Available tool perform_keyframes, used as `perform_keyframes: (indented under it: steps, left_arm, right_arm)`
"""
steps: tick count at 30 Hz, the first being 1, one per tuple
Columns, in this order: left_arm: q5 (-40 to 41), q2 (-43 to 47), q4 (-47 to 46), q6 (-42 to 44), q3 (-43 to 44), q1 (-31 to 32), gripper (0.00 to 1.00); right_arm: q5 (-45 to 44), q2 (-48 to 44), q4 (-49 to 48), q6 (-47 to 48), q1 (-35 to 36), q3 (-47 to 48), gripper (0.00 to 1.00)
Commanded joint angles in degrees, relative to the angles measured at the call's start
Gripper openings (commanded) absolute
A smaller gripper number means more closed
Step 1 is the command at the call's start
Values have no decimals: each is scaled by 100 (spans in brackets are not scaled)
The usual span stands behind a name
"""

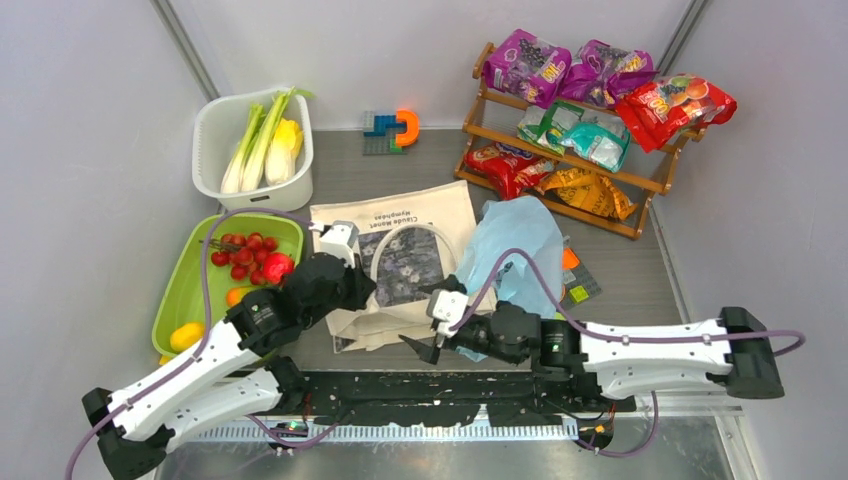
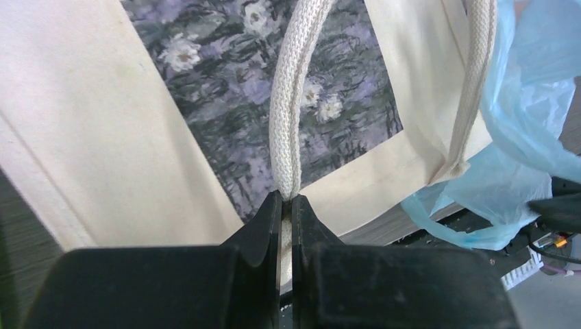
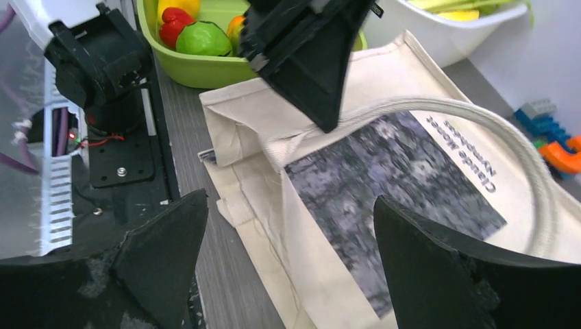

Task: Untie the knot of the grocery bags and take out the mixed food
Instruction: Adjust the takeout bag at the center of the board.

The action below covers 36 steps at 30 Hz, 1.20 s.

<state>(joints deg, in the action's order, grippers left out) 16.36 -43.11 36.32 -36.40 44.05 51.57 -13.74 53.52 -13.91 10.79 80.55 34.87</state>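
Observation:
The cream canvas tote [image 1: 400, 215] lies flat mid-table, with the light-blue plastic bag [image 1: 515, 245] crumpled at its right. My left gripper [image 2: 288, 200] is shut on the tote's woven handle [image 2: 291, 103]; from above it sits at the tote's left edge [image 1: 365, 290]. My right gripper [image 3: 288, 205] stands open and empty over the tote's near corner [image 3: 322, 226]. The knot does not show. Green-white stalks [image 1: 250, 145] lie in a white tub, small fruits [image 1: 248, 258] in a green tray, and red and orange packets [image 1: 545, 180] on a shelf.
The white tub [image 1: 210, 175] stands at the back left, the green tray [image 1: 185, 290] in front of it. The wooden shelf [image 1: 560, 165] at back right also carries purple and teal packets. Toy blocks [image 1: 390, 128] lie against the back wall. Black base plate [image 1: 420, 400] runs along the near edge.

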Motion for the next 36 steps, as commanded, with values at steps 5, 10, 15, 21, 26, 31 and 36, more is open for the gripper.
perform_keyframes:
  steps: [5, 10, 15, 21, 26, 31, 36]
  left_arm:
    - [-72, 352, -220, 317, 418, -412, 0]
    - [-158, 418, -117, 588, 603, -641, 0]
    - [-372, 404, -95, 870, 744, -742, 0]
    - [-429, 435, -73, 1122, 888, -779, 0]
    - [-427, 420, 17, 1332, 1109, -806, 0]
    - [-427, 372, 36, 1440, 1257, -883, 0]
    - [-429, 314, -17, 1545, 1311, -983, 0]
  right_arm:
    - [-1462, 1713, -2166, 1446, 694, 228, 97]
    - [-2054, 2544, -2261, 1975, 707, 513, 96]
    - [-2625, 2987, -2253, 2573, 632, 688, 96]
    - [-2347, 2985, -1795, 2359, 181, 850, 99]
    - [-1849, 2993, -1519, 2140, -300, 809, 90]
    - [-1567, 3064, -1379, 2071, -626, 759, 89]
    - [-1980, 3086, -1105, 2070, -752, 1043, 26]
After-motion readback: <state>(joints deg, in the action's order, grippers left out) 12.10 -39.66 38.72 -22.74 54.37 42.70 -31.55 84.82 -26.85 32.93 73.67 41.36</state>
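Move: The canvas bag lies print up, mouth towards the robot, with the left fingers shut on its near handle. The nearest mouth rim is about 9 cm ahead of the open right hand, 2 cm left and some 12 cm lower; the print's middle is about 12 cm ahead, 1 cm left, 19 cm below, the blue bag 11 cm ahead, 18 cm right, 17 cm below. From the left hand, the rim is 6 cm right, level fore-and-aft, 7 cm below; the green basin is 25 cm left, 1 cm ahead, 12 cm below. The right fingers arrive astride the canvas bag's upper rim and start closing on it, down to a bit over half open. The right hand first dips down and left, then reaches forward about 11 cm while the fingers tip down and swing clockwise, some 35 degrees in all. The left hand keeps its grip on the handle, drawing it up about 8 cm and slightly left, its fingers tilting up. ##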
